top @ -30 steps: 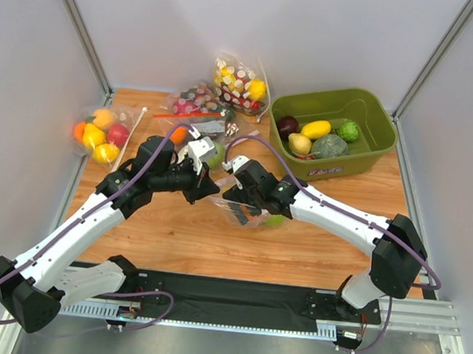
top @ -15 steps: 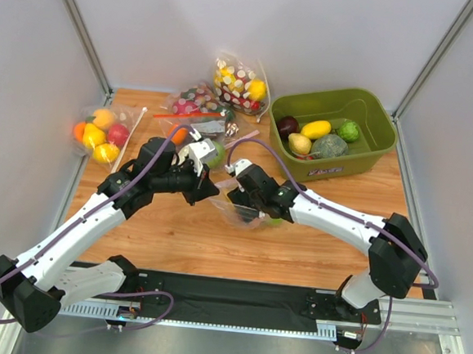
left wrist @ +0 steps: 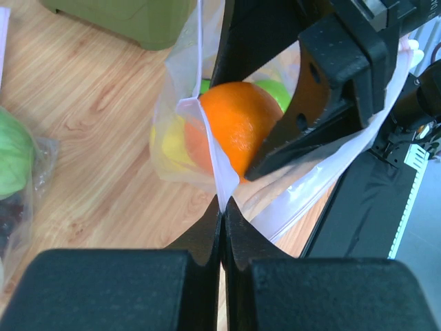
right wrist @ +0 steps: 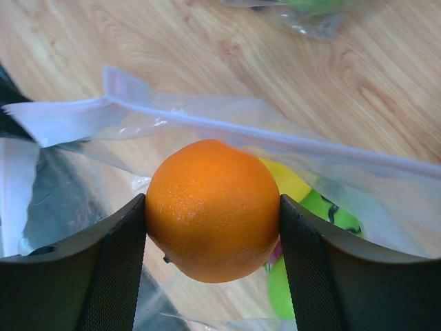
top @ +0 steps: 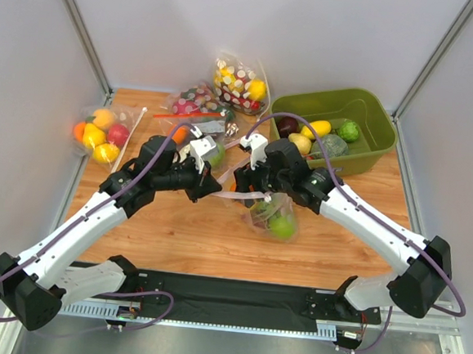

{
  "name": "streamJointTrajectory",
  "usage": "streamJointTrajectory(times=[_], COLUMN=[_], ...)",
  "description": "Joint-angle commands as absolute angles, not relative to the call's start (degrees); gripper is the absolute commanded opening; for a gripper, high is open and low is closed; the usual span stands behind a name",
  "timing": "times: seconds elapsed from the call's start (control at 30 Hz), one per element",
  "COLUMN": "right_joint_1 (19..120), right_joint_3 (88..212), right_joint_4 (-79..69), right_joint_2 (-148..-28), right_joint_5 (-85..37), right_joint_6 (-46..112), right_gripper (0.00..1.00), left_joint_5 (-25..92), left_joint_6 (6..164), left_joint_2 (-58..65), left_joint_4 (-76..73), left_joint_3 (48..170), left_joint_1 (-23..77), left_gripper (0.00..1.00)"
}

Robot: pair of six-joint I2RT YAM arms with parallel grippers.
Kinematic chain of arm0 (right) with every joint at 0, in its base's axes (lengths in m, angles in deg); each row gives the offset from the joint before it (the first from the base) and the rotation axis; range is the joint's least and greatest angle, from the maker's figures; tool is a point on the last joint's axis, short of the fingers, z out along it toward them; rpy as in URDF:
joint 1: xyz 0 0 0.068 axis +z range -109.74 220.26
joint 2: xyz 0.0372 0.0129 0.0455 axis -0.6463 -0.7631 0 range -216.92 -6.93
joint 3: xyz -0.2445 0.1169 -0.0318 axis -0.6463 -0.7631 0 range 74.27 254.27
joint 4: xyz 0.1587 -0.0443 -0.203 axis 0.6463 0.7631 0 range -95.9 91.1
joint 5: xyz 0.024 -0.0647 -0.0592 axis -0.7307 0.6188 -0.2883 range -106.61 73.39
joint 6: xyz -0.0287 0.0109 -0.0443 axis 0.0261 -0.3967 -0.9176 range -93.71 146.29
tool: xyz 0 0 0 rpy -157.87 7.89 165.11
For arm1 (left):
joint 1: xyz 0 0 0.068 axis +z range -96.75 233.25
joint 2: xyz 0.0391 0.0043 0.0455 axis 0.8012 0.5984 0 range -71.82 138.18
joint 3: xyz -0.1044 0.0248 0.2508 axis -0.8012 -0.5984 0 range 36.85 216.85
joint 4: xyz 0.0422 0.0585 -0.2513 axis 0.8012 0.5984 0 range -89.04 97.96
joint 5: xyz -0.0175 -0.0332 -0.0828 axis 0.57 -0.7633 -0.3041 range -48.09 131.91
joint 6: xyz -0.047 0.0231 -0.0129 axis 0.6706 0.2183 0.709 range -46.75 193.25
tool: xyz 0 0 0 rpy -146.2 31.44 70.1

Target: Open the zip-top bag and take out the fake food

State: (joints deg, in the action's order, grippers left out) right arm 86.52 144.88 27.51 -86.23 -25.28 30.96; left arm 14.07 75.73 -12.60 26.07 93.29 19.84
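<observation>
The clear zip-top bag (top: 273, 215) hangs open at the table's middle with green fruit (top: 281, 225) and a yellow fruit (right wrist: 289, 181) inside. My left gripper (top: 216, 188) is shut on the bag's rim (left wrist: 215, 181), its jaws pressed together on the plastic. My right gripper (top: 243, 182) is shut on the orange fruit (right wrist: 212, 209), held between both fingers (right wrist: 117, 265) in the bag's mouth. The orange also shows in the left wrist view (left wrist: 238, 124). The bag's pale zip strip (right wrist: 227, 127) runs behind the orange.
A green bin (top: 370, 142) with several fake foods stands at the back right. A polka-dotted bag (top: 237, 83), a bag with a red zip strip (top: 189, 108) and a bag of fruit (top: 99, 132) lie at the back and left.
My right gripper has risen into the bag's mouth with the orange in it and moved back. The bag has lifted and stretched open. My left gripper keeps its hold on the rim.
</observation>
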Motion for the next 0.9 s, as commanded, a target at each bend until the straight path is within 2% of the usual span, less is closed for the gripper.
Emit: streamJointTrajectory(times=[0.0, 0.33, 0.53, 0.7, 0.87], right_joint_1=[84.7, 83.5, 84.6, 85.0, 84.9], right_joint_3=[147.6, 148.0, 154.7, 158.1, 159.4], right_joint_4=[27.1, 20.3, 22.3, 24.9, 23.0], right_joint_2=[-83.5, -81.9, -87.7, -87.5, -85.5], right_joint_5=[-35.0, -40.2, -43.3, -42.9, -48.9], right_joint_6=[31.6, 33.5, 31.8, 29.5, 30.8], right_gripper=[0.31, 0.31, 0.31, 0.30, 0.30], left_joint_5=[18.0, 16.4, 16.2, 17.8, 18.1], left_joint_6=[73.7, 74.3, 74.3, 73.7, 73.7], left_joint_2=[-12.3, -11.3, -11.3, -11.9, -11.5], left_joint_4=[29.0, 28.4, 28.2, 28.6, 28.7], left_joint_3=[94.3, 94.3, 94.2, 94.2, 94.2], left_joint_1=[20.5, 20.4, 20.4, 20.5, 20.4], left_gripper=[0.00, 0.00, 0.00, 0.00, 0.00])
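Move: The orange is already in my right fingers, still in the bag mouth, and the green bin it belongs in lies about 17 cm ahead, 26 cm to the right and 11 cm lower. The bag rim pinched by my left fingers is some 6 cm left, 2 cm back and 4 cm higher; the green apple in the bag is 14 cm right, 11 cm back and 14 cm down. From my left hand the orange sits about 6 cm right, 2 cm ahead and 4 cm below. I draw the orange up through the bag mouth with my right hand, slowly at first and then faster, about 7 cm up and 4 cm left, close in beside my left fingertips. The wrist rolls left side up and swings counter-clockwise, under 20 degrees in all, while the grip keeps its hold. My left hand keeps the rim pinched, easing just over a centimetre forward and down. ##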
